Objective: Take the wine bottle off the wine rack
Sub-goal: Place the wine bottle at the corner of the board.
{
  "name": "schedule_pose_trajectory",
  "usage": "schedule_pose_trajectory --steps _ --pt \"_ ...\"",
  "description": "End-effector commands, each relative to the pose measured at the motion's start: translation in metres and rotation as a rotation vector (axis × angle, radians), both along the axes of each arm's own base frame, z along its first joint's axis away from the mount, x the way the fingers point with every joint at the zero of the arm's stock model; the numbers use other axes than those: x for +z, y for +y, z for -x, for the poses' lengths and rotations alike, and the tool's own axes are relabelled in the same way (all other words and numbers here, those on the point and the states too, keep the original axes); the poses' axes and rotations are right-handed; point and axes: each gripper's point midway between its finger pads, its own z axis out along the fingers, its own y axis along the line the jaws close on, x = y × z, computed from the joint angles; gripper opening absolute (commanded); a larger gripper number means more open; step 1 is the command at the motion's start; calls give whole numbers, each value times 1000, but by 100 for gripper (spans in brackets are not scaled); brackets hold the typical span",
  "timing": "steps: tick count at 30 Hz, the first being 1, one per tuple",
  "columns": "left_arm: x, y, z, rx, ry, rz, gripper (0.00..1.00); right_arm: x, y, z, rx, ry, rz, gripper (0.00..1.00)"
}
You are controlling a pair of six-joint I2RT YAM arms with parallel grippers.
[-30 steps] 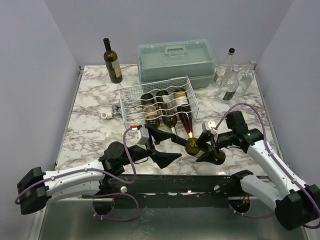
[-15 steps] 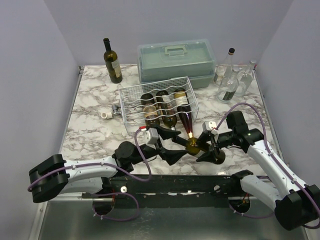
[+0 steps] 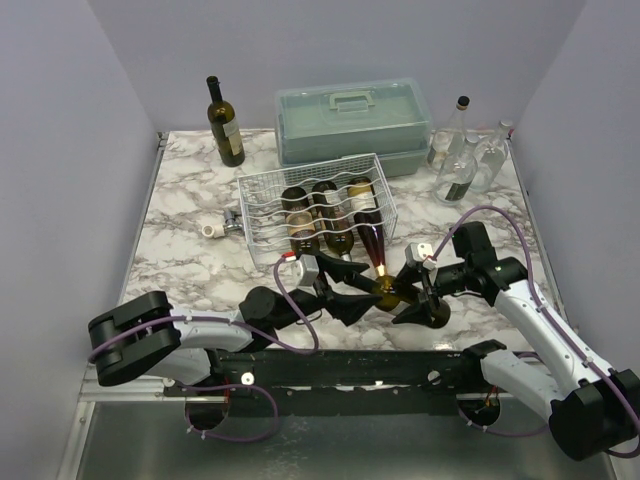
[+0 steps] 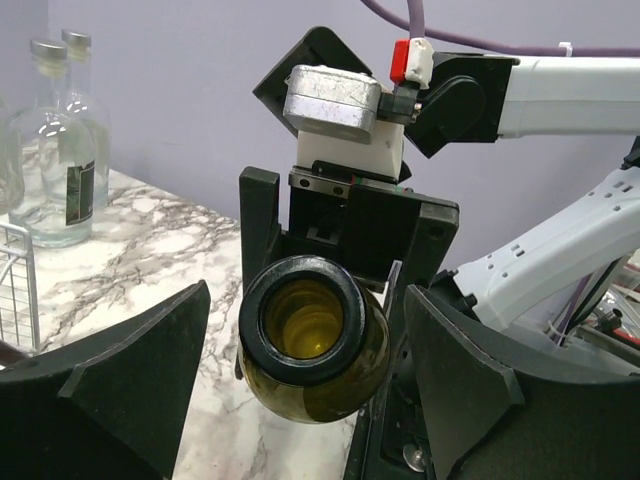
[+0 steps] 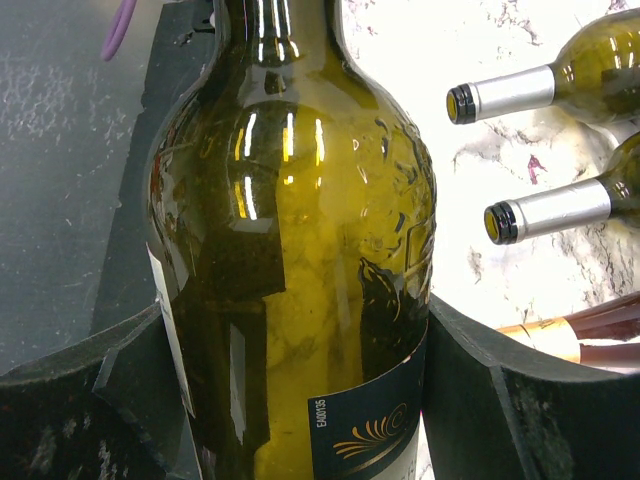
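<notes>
A green wine bottle [image 3: 386, 292] hangs on its side in front of the white wire wine rack [image 3: 262, 190], clear of it. My right gripper [image 3: 410, 293] is shut on its body, and the pads press both sides of the glass [image 5: 300, 280] in the right wrist view. The bottle's open mouth [image 4: 310, 325] points at my left gripper [image 3: 358, 290]. That gripper is open, one finger on each side of the neck with a gap on both sides. Three more bottles [image 3: 322, 215] lie in the rack's grooves.
A grey-green case with a handle [image 3: 350, 120] stands behind the rack. An upright dark bottle [image 3: 225, 122] is at the back left, and clear glass bottles [image 3: 462, 155] at the back right. A small white piece [image 3: 212, 230] lies left of the rack.
My left arm has swung right until its fingers straddle the bottle's mouth, and its jaws have narrowed. The right gripper and the bottle have not moved.
</notes>
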Motion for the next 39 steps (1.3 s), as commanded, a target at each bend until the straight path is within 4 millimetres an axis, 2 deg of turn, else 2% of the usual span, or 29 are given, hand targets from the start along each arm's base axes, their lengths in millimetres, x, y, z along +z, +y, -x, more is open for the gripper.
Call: schedule_pose_trajectory --steps 1,3,8,22,26,39 --pt "12 4 0 6 1 74 78 24 6 3 43 -45 -82 1" --pt "9 2 0 2 9 68 76 23 6 4 45 -42 -82 1" --pt "3 -3 1 -18 26 61 61 23 6 4 43 -41 -81 1" --pt "8 -6 0 -21 19 86 59 22 6 4 44 -35 -82 1" --pt "10 -7 0 -24 19 99 51 21 6 4 43 -32 -81 1" --pt "20 -7 -1 -23 11 140 52 21 6 4 43 -34 -81 1"
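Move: The neck of the wine bottle, which the right hand holds tilted with its mouth up and to the left, is already between the left hand's open fingers, its middle about 2 cm to the right and 2 cm below. The rack's middle is about 17 cm ahead, 7 cm left and 18 cm lower; its gold-necked bottle lies 10 cm ahead, 6 cm right and 17 cm down. From the right hand, the neck is about 7 cm left, 1 cm forward and 6 cm up. The right hand keeps its grip round the bottle's body and stays in place. Around the neck the left fingers close partway, from about four-fifths open to half, without yet pinching it, while the left hand sinks a little over 1 cm and eases about 1 cm right, towards the bottle's shoulder. ##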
